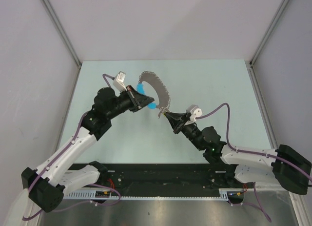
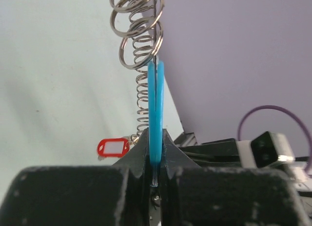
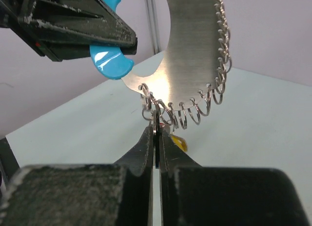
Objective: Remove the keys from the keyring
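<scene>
A curved silvery metal band (image 1: 158,87) hangs above the table, with several wire rings along its outer edge. My left gripper (image 1: 144,100) is shut on its bright blue strap (image 2: 156,104), which stands edge-on between the jaws. The keyring (image 3: 148,101) hangs at the band's lower tip. My right gripper (image 3: 156,131) is shut just below it on a thin flat key (image 3: 156,124), seen edge-on between the pads. In the top view the keys (image 1: 160,113) are a small dull cluster at the right gripper's (image 1: 165,114) tips.
A red key tag (image 2: 113,147) shows beyond the left fingers, and a yellow tag (image 3: 180,144) peeks out behind the right finger. The pale green table (image 1: 219,89) is walled by grey panels at the back and on both sides.
</scene>
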`<move>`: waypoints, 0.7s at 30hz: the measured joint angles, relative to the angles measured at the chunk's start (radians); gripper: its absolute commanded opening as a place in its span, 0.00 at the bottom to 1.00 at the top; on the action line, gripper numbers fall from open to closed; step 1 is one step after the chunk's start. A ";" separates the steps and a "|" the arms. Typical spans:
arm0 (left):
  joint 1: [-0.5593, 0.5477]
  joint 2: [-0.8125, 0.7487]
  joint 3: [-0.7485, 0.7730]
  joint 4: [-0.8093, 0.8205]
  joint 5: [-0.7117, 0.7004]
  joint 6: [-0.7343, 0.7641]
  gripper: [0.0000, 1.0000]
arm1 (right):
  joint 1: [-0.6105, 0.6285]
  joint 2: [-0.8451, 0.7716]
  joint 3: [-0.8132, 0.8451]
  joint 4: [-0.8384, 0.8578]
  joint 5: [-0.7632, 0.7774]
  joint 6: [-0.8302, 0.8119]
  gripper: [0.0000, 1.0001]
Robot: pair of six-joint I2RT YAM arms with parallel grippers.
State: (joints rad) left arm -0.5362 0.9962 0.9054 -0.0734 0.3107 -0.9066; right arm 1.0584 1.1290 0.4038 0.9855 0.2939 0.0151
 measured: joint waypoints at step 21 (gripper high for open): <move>-0.012 0.007 -0.064 -0.016 -0.022 0.132 0.46 | -0.031 -0.164 0.105 -0.499 -0.047 0.000 0.00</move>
State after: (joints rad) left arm -0.5484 1.0035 0.8413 -0.0898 0.2890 -0.7750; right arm 1.0275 0.9653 0.5091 0.4862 0.2466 0.0151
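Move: The left hand already grips the keyring's blue handle, and the handle's middle is about 1 cm ahead and 1 cm left of its hand point. The curved metal blade's middle is some 7 cm ahead and 4 cm right of that hand, its ringed near end 4 cm back, 7 cm right and a little below. The right hand is shut at that ringed end, about 2 cm ahead and 1 cm left, with the handle roughly 8 cm ahead, 9 cm left and slightly above. Down goes the left hand, about 4 cm almost straight, rolling slightly so its left side rises; near the end its fingers begin to part around the blue handle. The right hand keeps its shut pinch at the ringed end, sinks some 2 cm, then eases to its right, rolling about 10 degrees so its left side drops. ##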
